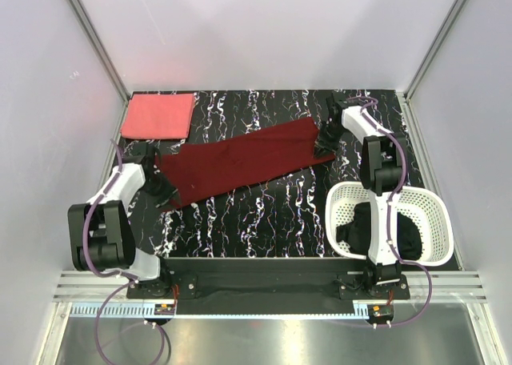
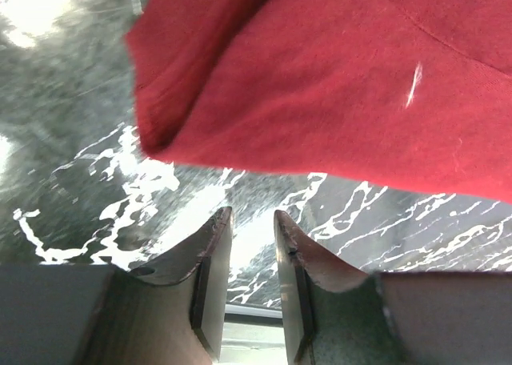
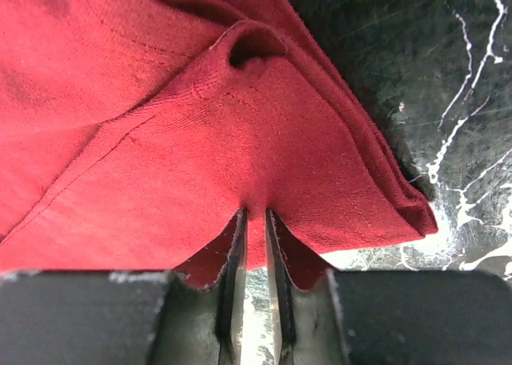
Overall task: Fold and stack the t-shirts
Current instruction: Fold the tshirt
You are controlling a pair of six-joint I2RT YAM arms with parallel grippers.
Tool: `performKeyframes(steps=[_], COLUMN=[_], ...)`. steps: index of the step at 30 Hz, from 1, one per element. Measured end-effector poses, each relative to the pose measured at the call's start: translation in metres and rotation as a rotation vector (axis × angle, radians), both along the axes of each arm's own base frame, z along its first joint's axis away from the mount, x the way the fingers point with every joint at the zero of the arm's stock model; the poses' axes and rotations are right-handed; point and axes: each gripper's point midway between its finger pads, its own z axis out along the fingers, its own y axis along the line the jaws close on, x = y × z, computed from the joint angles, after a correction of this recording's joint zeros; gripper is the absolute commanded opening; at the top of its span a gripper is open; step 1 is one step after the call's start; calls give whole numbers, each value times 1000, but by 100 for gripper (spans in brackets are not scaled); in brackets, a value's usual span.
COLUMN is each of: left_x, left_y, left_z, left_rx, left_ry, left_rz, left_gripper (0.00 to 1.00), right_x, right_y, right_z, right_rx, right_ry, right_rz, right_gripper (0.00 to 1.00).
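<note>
The dark maroon t-shirt [image 1: 240, 161] lies folded into a long slanted strip across the middle of the black marbled table [image 1: 264, 213]. My right gripper [image 1: 324, 146] is at the strip's right end. In the right wrist view this gripper [image 3: 255, 213] is shut on a puckered fold of the maroon cloth [image 3: 200, 125]. My left gripper [image 1: 160, 185] sits just off the strip's left end. Its jaws [image 2: 252, 213] stand open and hold nothing, with the shirt's edge [image 2: 320, 77] a little ahead of them. A coral pink t-shirt [image 1: 158, 115] lies folded at the back left. A black t-shirt [image 1: 410, 237] lies in the basket.
The white lattice basket [image 1: 436, 209] stands at the front right, right beside the right arm's base. White walls and metal posts close in the table on three sides.
</note>
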Motion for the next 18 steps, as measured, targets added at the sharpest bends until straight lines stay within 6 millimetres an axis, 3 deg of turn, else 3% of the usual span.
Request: performKeyframes(steps=[2,5,10,13,16,18], left_x=[-1,2,16,24,27,27], left_y=[3,9,23,23,17,9], left_z=[7,23,47,48,47,46], left_rx=[10,49,94,74,65,97], left_ry=[-23,-92,-159,-175,-182,-172], left_rz=[7,1,9,16,4,-33], left_gripper=[36,50,45,47,54,61], right_x=[-1,-1,0,2,16,27], right_y=[-1,-4,-11,-22,-30,-32], right_z=[0,1,2,8,25,38], right_rx=[-3,-11,-19,-32,-44,-47], right_ry=[-8,-10,-7,-1,-45,-89], right_rz=[0,-5,-24,-40,-33,-21], right_gripper=[22,27,38,45,51,66])
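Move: The t-shirt lies folded in a long band between the hands. Its near-left corner is about 5 cm left, 1 cm ahead and 4 cm below the left hand, with the folded red cloth some 31 cm ahead and 8 cm left of that hand. The shirt's near-right corner is roughly 5 cm right and 1 cm back from the right hand, 1 cm lower; the white basket's middle is about 22 cm back and 15 cm right of the right hand. The right hand, low at the shirt's right end with its fingertips on the cloth, first slides some 2 cm right while its fingers spread, then lifts off, going up about 4 cm and on forward and right over that end. The left hand rises about 5 cm clear above the shirt's near-left corner, easing forward a little and first left, then partly back right, as its fingers tilt some 10 degrees to point more forward and open wider, touching nothing. ##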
